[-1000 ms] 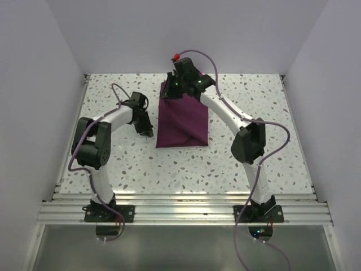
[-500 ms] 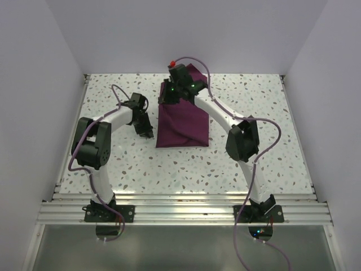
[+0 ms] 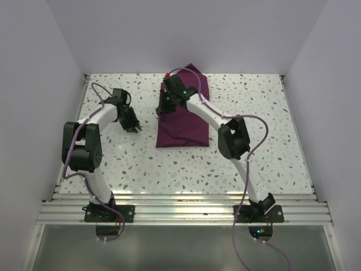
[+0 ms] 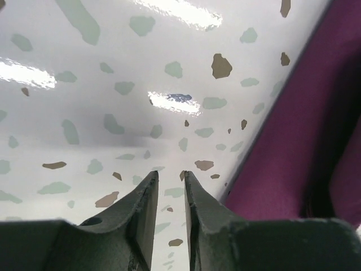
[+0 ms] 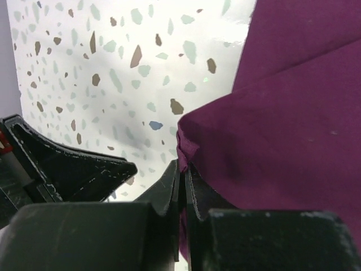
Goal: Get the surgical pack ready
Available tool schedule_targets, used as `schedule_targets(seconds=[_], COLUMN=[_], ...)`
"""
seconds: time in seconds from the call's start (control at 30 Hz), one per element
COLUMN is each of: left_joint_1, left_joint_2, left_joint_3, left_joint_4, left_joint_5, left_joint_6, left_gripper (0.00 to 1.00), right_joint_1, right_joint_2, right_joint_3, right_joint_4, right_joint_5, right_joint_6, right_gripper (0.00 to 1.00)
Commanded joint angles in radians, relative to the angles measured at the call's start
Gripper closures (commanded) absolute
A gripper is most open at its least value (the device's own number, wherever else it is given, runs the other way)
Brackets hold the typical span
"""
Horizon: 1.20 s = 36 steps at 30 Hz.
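Note:
The surgical pack (image 3: 183,127) is a plum-purple cloth bundle lying mid-table, its contents hidden inside the folds. My right gripper (image 3: 165,105) is over its far-left part, shut on a bunched cloth edge (image 5: 189,148); the right wrist view shows the fabric (image 5: 282,130) pinched between the jaws of the right gripper (image 5: 183,165). My left gripper (image 3: 134,127) hovers over bare table left of the pack. In the left wrist view the left gripper (image 4: 171,175) stands slightly open with nothing between the fingers, and the purple cloth (image 4: 293,152) lies to its right.
The speckled white table (image 3: 141,164) is boxed in by pale walls on the left, back and right. A metal rail (image 3: 180,212) with both arm bases runs along the near edge. Purple cables loop over each arm.
The right gripper has carried its pinched cloth edge left and toward the near side, uncovering cloth at the far end. The left arm has swung left, away from the pack, jaws parting slightly.

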Motion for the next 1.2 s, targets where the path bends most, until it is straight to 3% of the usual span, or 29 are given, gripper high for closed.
schedule_targets(seconds=[0.0,0.13,0.23,0.33,0.5,0.77,0.87,1.17], left_joint_1=[0.02,0.023,0.029,0.035,0.055,0.055,0.055,0.053], left_joint_2=[-0.048,-0.015,0.018,0.027,0.033,0.113,0.134,0.2], left_joint_3=[0.003,0.015,0.026,0.044,0.066,0.104,0.114,0.143], left_joint_4=[0.026,0.072,0.112,0.13,0.144,0.188,0.21,0.254], left_joint_5=[0.075,0.185,0.268,0.283,0.306,0.412,0.431,0.493], left_joint_6=[0.05,0.044,0.017,-0.006,-0.026,-0.072,-0.094,-0.157], left_gripper=[0.7,0.63,0.6,0.56,0.51,0.5,0.49,0.51], right_joint_1=[0.022,0.021,0.013,-0.01,-0.092,-0.154,-0.152,-0.1], right_joint_2=[0.016,0.009,-0.033,-0.126,-0.313,-0.571,-0.619,-0.605], right_joint_3=[0.069,0.087,0.092,0.011,-0.259,-0.567,-0.643,-0.712], right_joint_4=[-0.011,-0.053,-0.126,-0.172,-0.165,-0.179,-0.15,-0.125], right_joint_5=[-0.043,-0.054,-0.028,-0.001,-0.013,0.001,0.005,0.065], right_joint_6=[0.003,-0.02,-0.074,-0.132,-0.155,-0.303,-0.376,-0.508], right_gripper=[0.96,0.69,0.56,0.53,0.5,0.48,0.36,0.32])
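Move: The right fingers already pinch the cloth's flap corner. The near right corner lies about 24 cm to this hand's right, 18 cm back and 7 cm lower; the near left corner is some 19 cm back and 2 cm left, equally low. From the open-ready left hand, the pinched flap corner is about 8 cm ahead, 11 cm right and slightly higher, with the near left corner 9 cm back, 10 cm right and 4 cm lower. Right hand releases flap corner, swinging 20 cm right and back, as the opening left hand nears that corner. ##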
